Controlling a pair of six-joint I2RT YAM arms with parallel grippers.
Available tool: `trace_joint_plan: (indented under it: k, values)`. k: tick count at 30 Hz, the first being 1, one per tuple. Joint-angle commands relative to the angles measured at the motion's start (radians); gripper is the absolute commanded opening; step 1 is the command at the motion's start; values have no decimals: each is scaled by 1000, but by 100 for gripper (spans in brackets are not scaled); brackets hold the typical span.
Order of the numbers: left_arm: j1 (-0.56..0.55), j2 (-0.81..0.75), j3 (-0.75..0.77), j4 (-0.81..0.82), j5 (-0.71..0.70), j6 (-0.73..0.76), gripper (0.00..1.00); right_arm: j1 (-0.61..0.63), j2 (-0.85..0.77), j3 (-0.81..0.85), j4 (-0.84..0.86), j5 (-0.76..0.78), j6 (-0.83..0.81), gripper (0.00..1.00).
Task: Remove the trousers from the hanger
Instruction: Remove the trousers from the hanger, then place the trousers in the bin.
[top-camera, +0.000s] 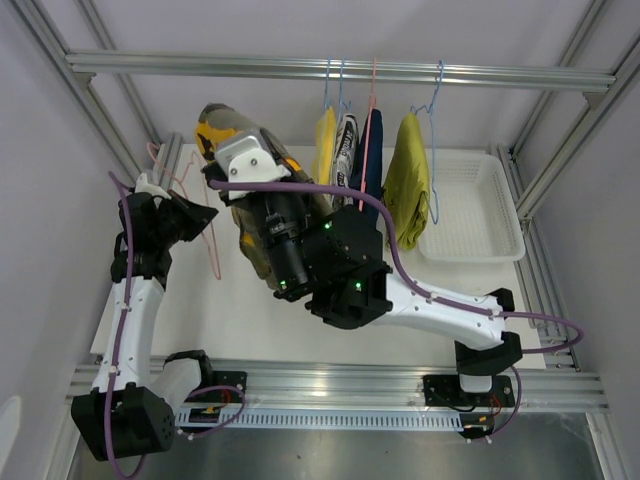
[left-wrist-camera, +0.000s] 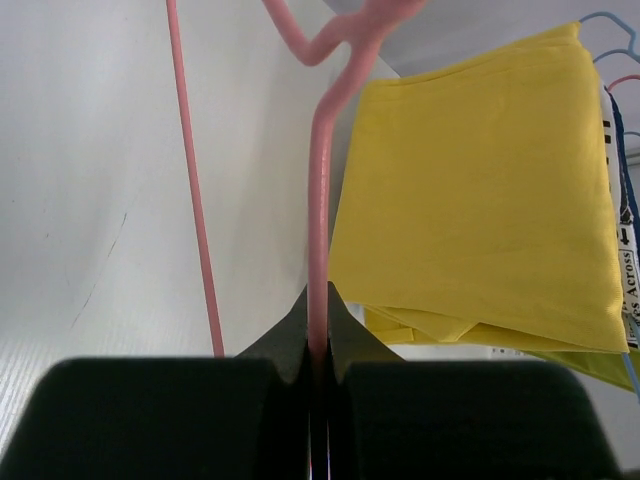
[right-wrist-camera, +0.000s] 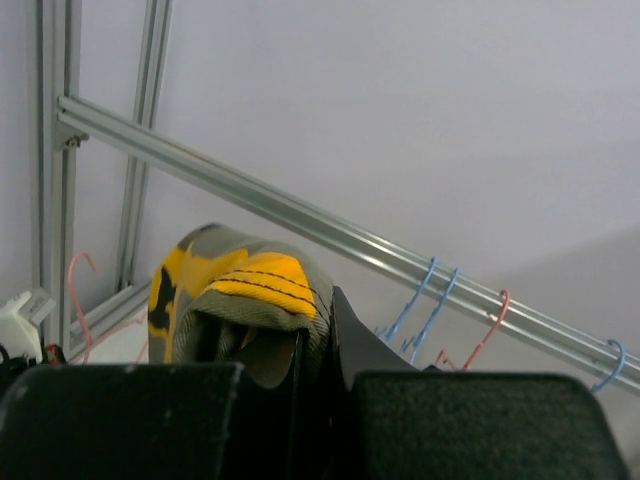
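Observation:
My right gripper (top-camera: 240, 160) is shut on the camouflage green-brown trousers (top-camera: 218, 125), held up left of the hanging row; in the right wrist view the cloth (right-wrist-camera: 240, 290) bunches over the jaws of that gripper (right-wrist-camera: 315, 345). My left gripper (top-camera: 200, 218) is shut on the wire of a bare pink hanger (top-camera: 213, 255); in the left wrist view the wire (left-wrist-camera: 318, 250) runs straight up out of the closed jaws of the gripper (left-wrist-camera: 318, 345). On the rail hang yellow (top-camera: 325, 145), black-and-white print (top-camera: 346, 150), navy (top-camera: 371, 165) and mustard-olive (top-camera: 408, 180) trousers. The yellow pair (left-wrist-camera: 480, 200) hangs close to the right of the pink wire.
A white basket (top-camera: 475, 245) stands on the table at the back right. The aluminium rail (top-camera: 340, 68) crosses the back, with blue hanger hooks (right-wrist-camera: 420, 300) and a pink hanger hook (right-wrist-camera: 490, 325) on it. Frame posts stand at both sides.

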Motion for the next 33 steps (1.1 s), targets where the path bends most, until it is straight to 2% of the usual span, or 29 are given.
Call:
trace_joint_plan:
  k: [1, 9, 13, 20, 24, 27, 30, 33]
  values:
    - [-6, -4, 42, 28, 15, 29, 1, 39, -81, -21, 67, 23, -61, 0]
    - [-7, -4, 44, 38, 32, 31, 1, 102, -344, -390, 425, 152, -273, 0]
    - [-9, -10, 44, 39, 32, 36, 1, 118, -401, -484, 650, 199, -509, 0]
    - [-9, -13, 48, 33, 20, 43, 1, 167, -454, -487, 951, 226, -889, 0]
    - [-12, -10, 53, 33, 21, 49, 1, 175, -466, -464, 1068, 197, -1044, 0]
    - [-17, -5, 63, 19, 17, 62, 1, 176, -470, -377, 1077, 180, -1098, 0]
    - [-17, -4, 64, 21, 18, 63, 1, 161, -487, -335, 1030, 179, -1078, 0]
    - [-17, -2, 60, 25, 20, 63, 1, 83, -518, -324, 996, 191, -1039, 0]
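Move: The right hand already holds the camouflage trousers high, clear of their hanger. The white basket lies some 40 cm to its right, about 27 cm farther out and roughly 58 cm below. Between, under the rail and all about 25 cm ahead and 26 cm lower, hang the yellow trousers 10 cm to the right, the navy ones 17 cm and the olive ones 24 cm. From the left hand, the basket is about 50 cm right, 14 cm ahead, 22 cm below. The right hand, keeping its pinch on the waist of the camouflage trousers, first dips about 4 cm while drawing back some 3 cm, then sweeps fast to the right, roughly 27 cm in all, towards the basket side and along the near side of the hanging clothes. As it goes it climbs again to slightly above its starting height, and the wrist swings about 20 degrees clockwise and rolls its left side up. ##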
